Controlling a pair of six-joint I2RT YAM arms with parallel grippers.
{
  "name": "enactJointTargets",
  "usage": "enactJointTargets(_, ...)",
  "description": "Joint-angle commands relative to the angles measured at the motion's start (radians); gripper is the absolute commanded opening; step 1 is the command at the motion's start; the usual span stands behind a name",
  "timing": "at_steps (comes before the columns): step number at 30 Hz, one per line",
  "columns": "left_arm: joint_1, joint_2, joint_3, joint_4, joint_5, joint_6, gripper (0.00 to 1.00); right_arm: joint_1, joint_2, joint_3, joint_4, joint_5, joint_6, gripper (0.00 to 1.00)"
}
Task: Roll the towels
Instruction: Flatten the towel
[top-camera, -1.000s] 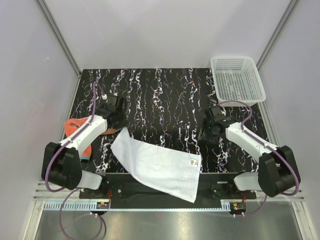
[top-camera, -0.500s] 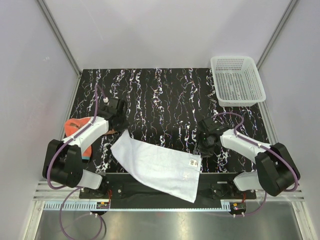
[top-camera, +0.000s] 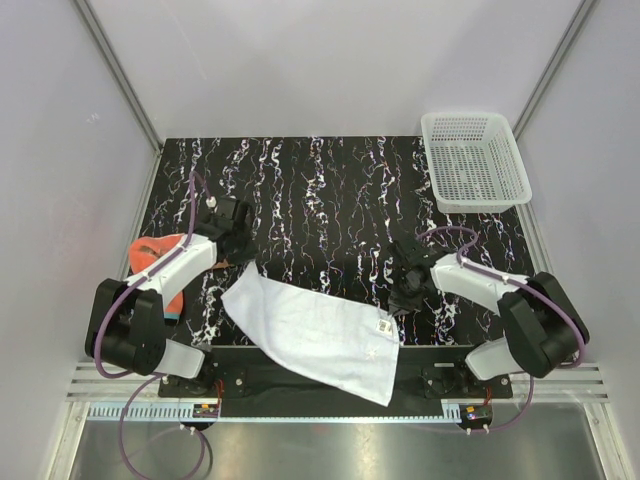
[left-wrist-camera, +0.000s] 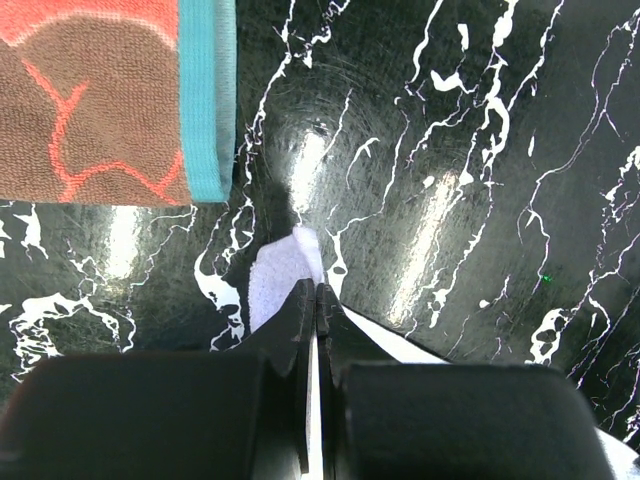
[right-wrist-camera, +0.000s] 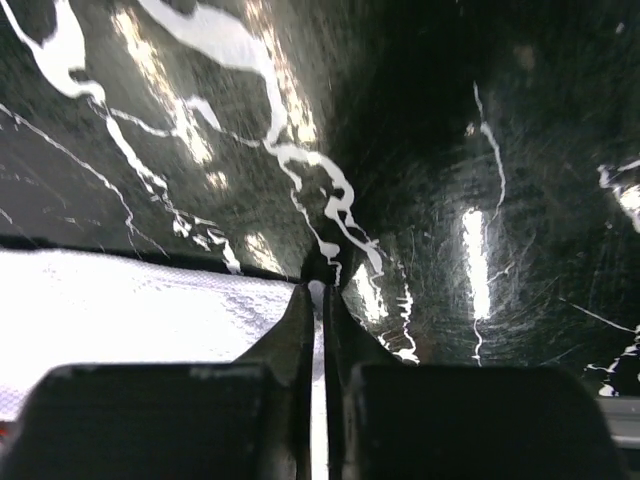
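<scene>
The white towel (top-camera: 315, 330) lies spread flat at the near middle of the table, its near edge hanging over the front. My left gripper (top-camera: 241, 259) is shut on its far left corner; in the left wrist view the jaws (left-wrist-camera: 315, 292) pinch the white cloth (left-wrist-camera: 278, 268). My right gripper (top-camera: 402, 300) is shut on the far right corner, beside the small label; the right wrist view shows the white towel (right-wrist-camera: 130, 300) running in between the closed jaws (right-wrist-camera: 322, 290). The orange-red towel (top-camera: 150, 262) with teal edging (left-wrist-camera: 206, 100) lies flat at the left edge, partly under the left arm.
A white mesh basket (top-camera: 475, 160) stands at the far right corner of the black marbled table (top-camera: 330, 190). Grey walls close in on both sides and the back.
The right gripper has moved nearer and leftward, down onto the white towel's right corner, and has shut on it. The left gripper has held its corner without moving.
</scene>
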Motion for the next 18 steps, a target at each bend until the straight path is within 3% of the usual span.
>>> enactJointTargets(1, 0.012, -0.026, 0.004, 0.046, 0.009, 0.014, 0.0, 0.009, 0.049, 0.075, -0.017, 0.117, -0.033, 0.0)
enactJointTargets(8, 0.018, 0.002, 0.02, 0.058, 0.03, 0.01, 0.0, -0.126, 0.158, 0.234, -0.069, 0.123, -0.174, 0.0)
enactJointTargets(18, 0.019, 0.137, 0.099, 0.098, 0.056, -0.01, 0.0, -0.287, 0.436, 0.62, -0.135, 0.215, -0.307, 0.0)
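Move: Both hands already pinch the white towel. Its middle lies about 18 cm left of the right hand and 5 cm back, and roughly 17 cm back and 17 cm right of the left hand, some 6 cm lower. The bare table it is drawn to is about 15 cm ahead of the right hand and 5 cm right; the basket is some 36 cm ahead, 21 cm right. The orange towel lies 22 cm left of the left hand, 3 cm back. Right hand, still pinching the white towel's edge, drags it about 15 cm forward, drifting right; left keeps hold, easing down. ##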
